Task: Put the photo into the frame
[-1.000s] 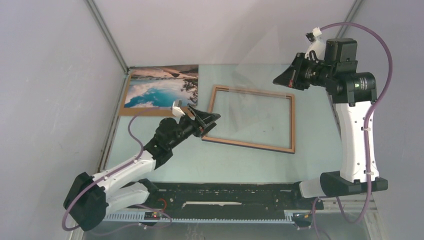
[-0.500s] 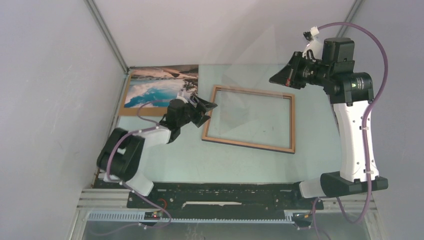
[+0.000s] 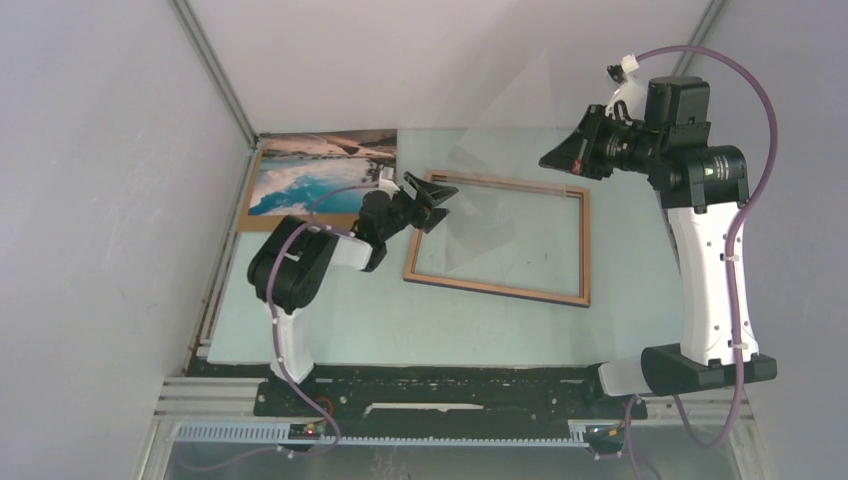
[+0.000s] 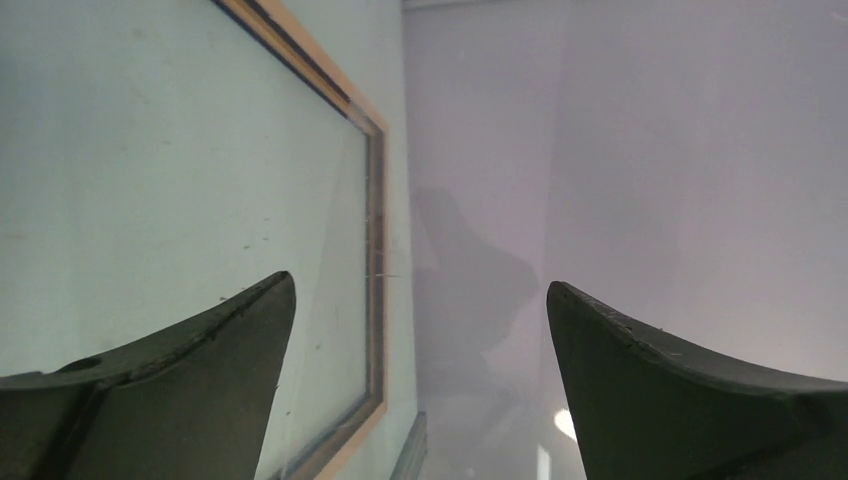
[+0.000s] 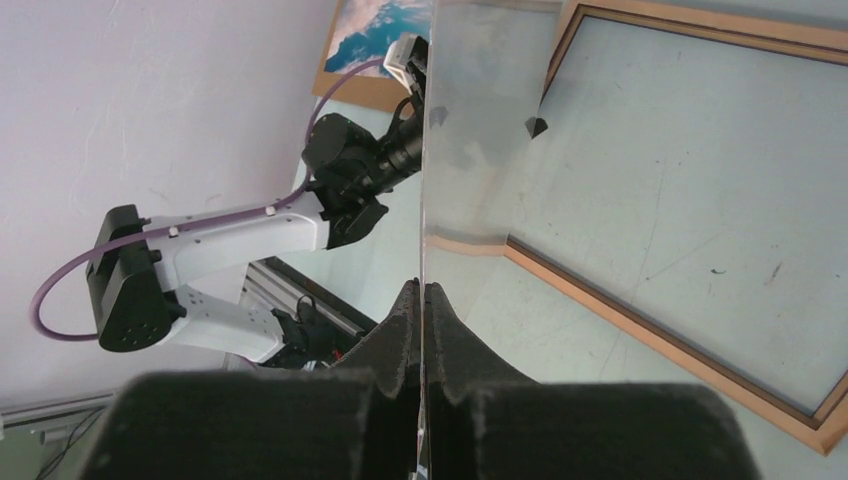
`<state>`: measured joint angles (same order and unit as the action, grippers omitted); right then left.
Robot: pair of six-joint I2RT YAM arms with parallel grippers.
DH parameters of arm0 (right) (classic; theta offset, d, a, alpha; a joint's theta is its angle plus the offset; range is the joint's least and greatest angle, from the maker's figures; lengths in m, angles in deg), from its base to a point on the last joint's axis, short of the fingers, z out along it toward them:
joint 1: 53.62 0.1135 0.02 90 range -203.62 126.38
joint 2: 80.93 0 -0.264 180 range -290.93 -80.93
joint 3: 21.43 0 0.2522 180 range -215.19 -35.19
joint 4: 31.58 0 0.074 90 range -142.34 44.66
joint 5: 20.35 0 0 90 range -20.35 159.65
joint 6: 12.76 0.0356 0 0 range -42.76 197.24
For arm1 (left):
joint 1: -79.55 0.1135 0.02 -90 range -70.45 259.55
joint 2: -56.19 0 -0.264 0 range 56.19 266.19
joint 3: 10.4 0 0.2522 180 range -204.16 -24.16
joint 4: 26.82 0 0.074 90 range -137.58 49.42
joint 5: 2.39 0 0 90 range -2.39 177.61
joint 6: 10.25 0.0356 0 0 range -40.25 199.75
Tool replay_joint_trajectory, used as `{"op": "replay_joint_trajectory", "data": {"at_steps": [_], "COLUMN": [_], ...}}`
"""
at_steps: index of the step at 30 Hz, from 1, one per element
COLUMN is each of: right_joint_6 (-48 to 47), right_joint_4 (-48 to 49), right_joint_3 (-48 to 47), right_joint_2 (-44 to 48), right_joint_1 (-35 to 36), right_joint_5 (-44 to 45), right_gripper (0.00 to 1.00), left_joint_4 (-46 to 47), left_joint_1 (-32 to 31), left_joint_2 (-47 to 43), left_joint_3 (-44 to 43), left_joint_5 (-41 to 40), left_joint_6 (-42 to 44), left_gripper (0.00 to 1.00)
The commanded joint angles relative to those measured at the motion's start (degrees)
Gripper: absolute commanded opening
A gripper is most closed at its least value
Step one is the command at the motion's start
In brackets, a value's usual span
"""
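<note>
The photo [image 3: 322, 172], turquoise water and snow, lies flat at the table's back left, and its corner shows in the right wrist view [image 5: 378, 25]. The frame [image 3: 497, 290], light wood, lies flat mid-table [image 5: 650, 325] [image 4: 375, 250]. My left gripper [image 3: 435, 200] hovers over the frame's far left corner, open and empty [image 4: 420, 282]. My right gripper [image 3: 548, 160] is raised above the frame's far right side. It is shut [image 5: 421, 285] on the edge of a clear pane [image 3: 510, 150], which hangs tilted in the air over the frame [image 5: 480, 120].
A brown backing board [image 3: 300, 222] lies under the photo, its edge showing along the near side [image 5: 360, 90]. White walls enclose the table on the left, back and right. A black rail [image 3: 440, 385] runs along the near edge between the arm bases.
My left arm folded back and its gripper swung from the frame's near left edge to its far left corner, jaws opening wider. The right arm with the pane barely shifted.
</note>
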<state>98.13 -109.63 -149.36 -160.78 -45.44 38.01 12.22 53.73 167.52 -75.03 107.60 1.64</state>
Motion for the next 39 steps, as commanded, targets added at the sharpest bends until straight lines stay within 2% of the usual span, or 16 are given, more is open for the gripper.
{"op": "replay_joint_trajectory", "data": {"at_steps": [1,3,9,14,21,31,34,39], "right_joint_6": [-0.49,-0.58,-1.11,-2.41,-1.79,0.12,1.71,2.91], "right_joint_4": [1.24,0.96,0.3,0.2,6.48,16.08,20.45,24.02], "right_joint_3": [-2.53,-2.75,-2.67,0.39,12.3,29.62,34.94,40.68], "right_joint_2": [1.18,1.09,1.19,1.95,6.21,8.17,8.46,6.58], "right_joint_1": [0.08,-0.05,-0.43,-1.53,-8.57,-17.77,-19.77,-22.04], "right_joint_5": [0.08,0.1,1.03,2.35,-3.74,-13.86,-15.84,-20.72], "right_gripper": [0.0,0.0,0.0,0.0,0.0,0.0,0.0,0.0], "left_joint_4": [15.45,21.44,24.34,24.82,22.31,21.23,20.93,20.08], "left_joint_1": [-1.42,-1.35,-1.07,1.36,5.49,6.76,7.2,8.16], "left_joint_2": [4.49,6.34,7.15,5.65,3.32,2.13,2.09,2.24], "left_joint_3": [-3.9,-4.11,-4.24,-1.17,2.13,3.89,4.31,4.52], "left_joint_5": [1.1,0.77,0.66,1.83,5.5,8.08,8.63,10.2], "left_joint_6": [-6.97,-9.91,-10.92,-10.79,-9.43,-8.38,-8.74,-8.71], "left_gripper": [1.0,1.0,1.0,0.94,0.91,0.87,0.83,0.7]}}
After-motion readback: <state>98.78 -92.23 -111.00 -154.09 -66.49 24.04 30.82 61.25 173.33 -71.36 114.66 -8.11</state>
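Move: Just off the left fingertips, some 3 cm to the right and 2 cm ahead, is the low free edge of the clear sheet. Below the left hand, the frame's middle lies roughly 12 cm right, level fore-and-aft and 13 cm down; the photo's middle is 35 cm left and 17 cm ahead. From the right hand, that free edge is about 15 cm ahead, 13 left and 28 below, the frame's middle 13 ahead, 4 left and 41 down. Keeping its pinch on the clear sheet, the right hand first holds still, then sinks about 13 cm towards the frame while going 8 cm right, its fingers tipping down and swinging clockwise. The left hand edges right and rolls its left side down some 10 degrees, then goes back left about 6 cm, rising a little and sinking again, its wide-open fingers starting to close beside the sheet; contact there can't be seen. ##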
